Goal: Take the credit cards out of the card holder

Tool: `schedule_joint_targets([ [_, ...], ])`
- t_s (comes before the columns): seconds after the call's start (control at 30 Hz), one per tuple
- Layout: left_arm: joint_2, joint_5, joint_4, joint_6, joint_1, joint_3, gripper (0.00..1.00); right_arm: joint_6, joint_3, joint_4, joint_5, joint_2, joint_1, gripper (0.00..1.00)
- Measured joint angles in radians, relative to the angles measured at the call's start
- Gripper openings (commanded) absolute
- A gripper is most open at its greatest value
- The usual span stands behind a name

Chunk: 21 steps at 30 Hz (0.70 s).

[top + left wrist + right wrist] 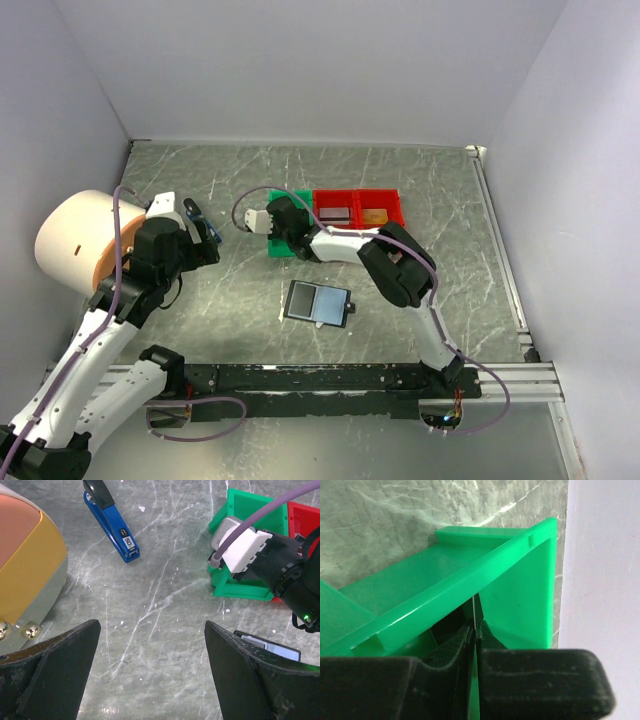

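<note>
The card holder (318, 302) lies open on the table in the middle, black with pale sleeves; its corner (270, 649) shows past my left finger. My right gripper (280, 232) reaches into the green bin (283, 197). In the right wrist view its jaws (476, 625) are shut on a thin credit card (475, 611) seen edge-on, down inside the bin. A dark card (333, 213) and an orange-gold card (375, 215) lie in the red bins. My left gripper (151, 625) is open over bare table, with nothing between its fingers.
A blue and black stick-shaped object (112, 525) lies on the table ahead of the left gripper. A big cream and orange drum (75, 240) sits at the left arm. The red bins (360, 207) stand beside the green bin. White walls enclose the table.
</note>
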<state>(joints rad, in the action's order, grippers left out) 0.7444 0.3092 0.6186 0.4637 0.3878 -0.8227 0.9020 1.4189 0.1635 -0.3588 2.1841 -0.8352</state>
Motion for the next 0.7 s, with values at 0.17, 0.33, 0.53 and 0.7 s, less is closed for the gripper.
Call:
schedule_joint_targets([
  [0.17, 0.004, -0.004, 0.000, 0.000, 0.000, 0.000, 0.97, 0.010, 0.008, -0.004, 0.012, 0.003, 0.008, 0.20],
  [0.33, 0.006, -0.010, 0.000, -0.001, -0.001, 0.000, 0.96, -0.003, 0.016, -0.020, 0.041, 0.002, 0.019, 0.21],
  [0.53, 0.013, -0.022, 0.000, -0.001, -0.002, 0.000, 0.96, -0.008, 0.016, -0.035, 0.054, 0.001, 0.024, 0.22],
  [0.7, 0.016, -0.025, -0.001, -0.003, -0.002, 0.000, 0.96, -0.018, 0.021, -0.046, 0.054, -0.002, 0.029, 0.36],
])
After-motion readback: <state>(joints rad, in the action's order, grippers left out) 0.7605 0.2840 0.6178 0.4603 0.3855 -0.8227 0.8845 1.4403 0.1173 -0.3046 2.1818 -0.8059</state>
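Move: The right hand's fingertips are already inside the green bin on a black card, whose middle is about 3 cm ahead, 1 cm left and 2 cm lower. The green bin's middle lies roughly 1 cm back and 1 cm right, with the red middle bin some 12 cm right and about level. The open card holder is around 22 cm back and 9 cm right. From the left hand, the black card is about 19 cm ahead, 18 cm right and far below. The right fingers let go of the black card inside the green bin, parting from almost shut to about a third open. The hand meanwhile all but stays where it is, low between the bin's walls, easing only some 0.5 cm forward and to the right, while the wrist tips down by under 5 degrees. ##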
